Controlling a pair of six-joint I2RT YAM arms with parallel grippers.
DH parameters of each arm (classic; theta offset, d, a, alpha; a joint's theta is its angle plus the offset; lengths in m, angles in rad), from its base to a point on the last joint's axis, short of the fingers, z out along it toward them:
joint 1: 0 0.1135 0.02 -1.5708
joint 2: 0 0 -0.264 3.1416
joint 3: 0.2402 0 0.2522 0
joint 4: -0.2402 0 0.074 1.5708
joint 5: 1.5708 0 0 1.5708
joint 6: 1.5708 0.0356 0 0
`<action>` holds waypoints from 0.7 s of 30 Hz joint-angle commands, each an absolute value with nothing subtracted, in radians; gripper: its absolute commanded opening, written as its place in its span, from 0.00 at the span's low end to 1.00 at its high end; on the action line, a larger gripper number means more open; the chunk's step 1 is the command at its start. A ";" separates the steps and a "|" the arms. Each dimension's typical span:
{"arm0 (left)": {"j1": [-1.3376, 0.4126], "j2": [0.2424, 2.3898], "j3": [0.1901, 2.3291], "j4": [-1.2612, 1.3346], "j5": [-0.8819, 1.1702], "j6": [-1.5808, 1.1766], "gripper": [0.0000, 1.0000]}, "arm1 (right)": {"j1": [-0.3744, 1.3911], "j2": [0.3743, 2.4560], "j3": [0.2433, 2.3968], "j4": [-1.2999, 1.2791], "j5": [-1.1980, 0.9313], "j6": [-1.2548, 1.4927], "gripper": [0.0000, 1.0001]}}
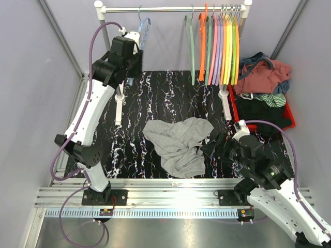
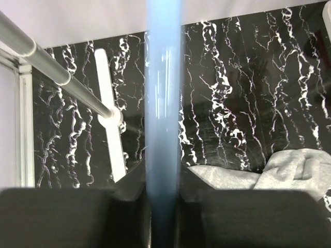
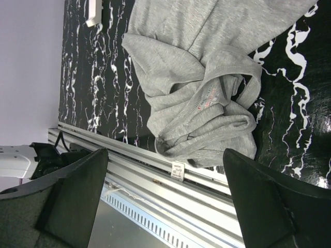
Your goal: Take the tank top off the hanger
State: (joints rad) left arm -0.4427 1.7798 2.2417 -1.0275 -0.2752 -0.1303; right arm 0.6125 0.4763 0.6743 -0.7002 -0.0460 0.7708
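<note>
The grey tank top lies crumpled on the black marbled table, free of any hanger. It also shows in the left wrist view as a grey tank top at lower right, and in the right wrist view as a bunched tank top with a white label near the front rail. A light blue hanger hangs on the rail at the back left. My left gripper is up at it, and the hanger runs between its jaws, which are partly open and opening. My right gripper stands wide open beside the tank top's right edge, holding nothing.
A metal clothes rail spans the back, with several coloured hangers bunched at its right end. White rack posts stand on the table. A red bin of clothes sits at the right. An aluminium frame borders the near edge.
</note>
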 commanded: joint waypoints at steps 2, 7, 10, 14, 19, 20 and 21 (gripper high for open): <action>-0.446 1.669 2.154 -0.913 -0.210 -0.163 0.74 | 0.612 0.549 0.664 -0.629 -0.057 0.713 1.00; -0.494 1.496 1.944 -0.853 -0.230 -0.178 0.99 | 0.612 0.715 0.661 -0.532 -0.060 0.663 1.00; -0.529 1.319 1.717 -0.767 -0.232 -0.218 0.99 | 0.612 0.842 0.664 -0.456 -0.081 0.647 1.00; -0.571 1.065 1.404 -0.615 -0.230 -0.279 0.99 | 0.662 1.052 0.695 -0.371 -0.072 0.632 1.00; -0.592 0.862 1.198 -0.618 -0.207 -0.322 0.99 | 0.837 1.344 0.801 -0.379 0.078 0.653 1.00; -0.592 0.844 1.181 -0.624 -0.203 -0.324 0.99 | 0.854 1.379 0.813 -0.390 0.099 0.676 0.99; -0.592 0.827 1.148 -0.626 -0.198 -0.327 0.99 | 0.868 1.411 0.822 -0.414 0.119 0.690 1.00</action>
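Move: The left hand still grips the blue hanger, whose middle lies some 6 cm ahead and 3 cm higher; the rack bar is about 8 cm ahead and 18 cm up, the green hanger 17 cm to the right. The tank top lies 23 cm back, 16 cm right and 35 cm below this hand. From the right hand it is about 4 cm ahead, 10 cm left and 18 cm down, the red basket 23 cm ahead and 22 cm right. The left fingers spread wide and let go of the blue hanger at the rack, then the hand draws straight back towards the base about 18 cm, sinking only a little. Meanwhile the right hand, fingers staying wide open, swoops down some 14 cm and 9 cm left over the tank top, its wrist turning about 30 degrees so the fingers tip steeply down. ##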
